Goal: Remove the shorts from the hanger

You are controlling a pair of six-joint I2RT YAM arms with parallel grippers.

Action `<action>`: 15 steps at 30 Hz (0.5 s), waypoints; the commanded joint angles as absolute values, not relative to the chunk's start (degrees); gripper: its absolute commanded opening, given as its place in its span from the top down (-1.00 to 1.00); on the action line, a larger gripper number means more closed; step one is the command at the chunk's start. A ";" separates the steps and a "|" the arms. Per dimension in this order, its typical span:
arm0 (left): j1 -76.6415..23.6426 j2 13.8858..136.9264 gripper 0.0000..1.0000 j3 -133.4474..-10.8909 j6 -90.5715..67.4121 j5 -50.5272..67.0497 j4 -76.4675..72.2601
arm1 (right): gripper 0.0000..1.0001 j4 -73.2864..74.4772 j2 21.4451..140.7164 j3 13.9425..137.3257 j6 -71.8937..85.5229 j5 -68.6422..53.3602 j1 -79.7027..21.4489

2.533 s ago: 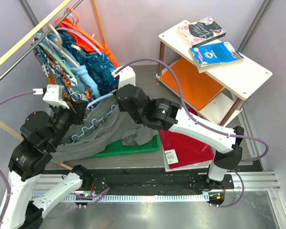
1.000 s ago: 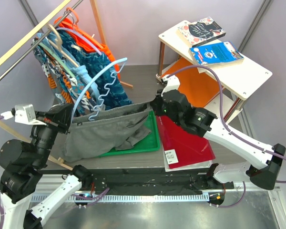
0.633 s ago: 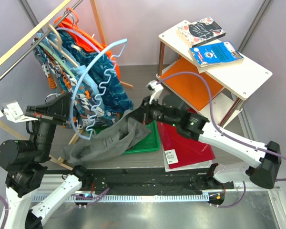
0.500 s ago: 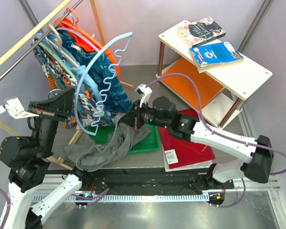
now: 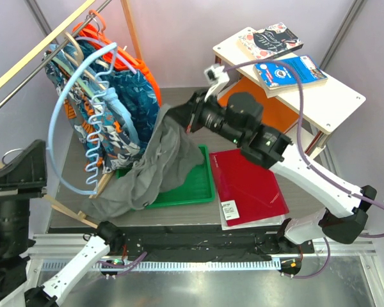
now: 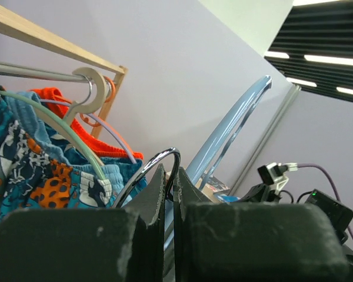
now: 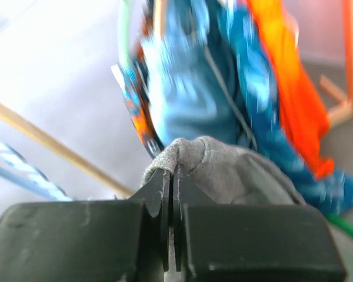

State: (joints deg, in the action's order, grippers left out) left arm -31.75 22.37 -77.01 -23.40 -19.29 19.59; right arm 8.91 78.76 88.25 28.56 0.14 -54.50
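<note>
The plain grey shorts [image 5: 157,169] are off the hanger, one corner pinched in my right gripper [image 5: 174,120] and the rest draped down onto the green tray. The right wrist view shows the jaws [image 7: 173,173] closed on a fold of grey cloth [image 7: 241,176]. My left gripper [image 6: 170,179] is shut on the chrome hook [image 6: 159,161] of the bare light-blue hanger [image 5: 83,109], held high at the left. In the top view the left gripper [image 5: 22,160] is close to the camera. The floral shorts [image 5: 125,105] stay on the rack.
A clothes rack with a wooden frame [image 5: 32,54] holds several more hangers and orange cloth [image 5: 144,67]. A green tray [image 5: 195,185] and a red folder [image 5: 253,185] lie on the table. A white side table [image 5: 326,96] with books stands at the right.
The grey shorts have come off the hanger. My right gripper lifted them up and back. My left arm rose toward the camera and swung the bare hanger left.
</note>
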 commanded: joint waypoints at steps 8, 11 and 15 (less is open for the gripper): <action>-31.38 20.21 1.00 -76.55 -19.69 -24.52 24.52 | 0.98 10.28 89.82 118.37 24.87 2.11 -52.56; -31.38 20.56 0.99 -77.08 -19.60 -24.43 25.75 | 0.98 10.37 91.67 122.43 24.87 1.76 -52.56; -31.46 20.57 0.99 -77.17 -19.69 -24.43 26.45 | 0.98 10.46 90.71 124.01 23.38 2.28 -52.56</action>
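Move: The green tray lies about 42 cm below the right hand, level with it ahead and some 4 cm to its left; the right hand already holds the grey shorts. The hanger, clear of them in the left hand, is about 17 cm left, 5 cm back and 7 cm higher; the hanging clothes are 18 cm left and 10 cm ahead, slightly lower. From the left hand, the tray lies roughly 14 cm ahead, 18 cm right and 54 cm down. Lift the right gripper some 13 cm, away from the tray, easing it a little forward and tilting its fingertips up; level off at the end. Keep it shut on the waistband of the grey shorts. Shift the left gripper slightly back and left with the bare hanger still pinched by its hook, then ease it forward again and lower it about 4 cm. ##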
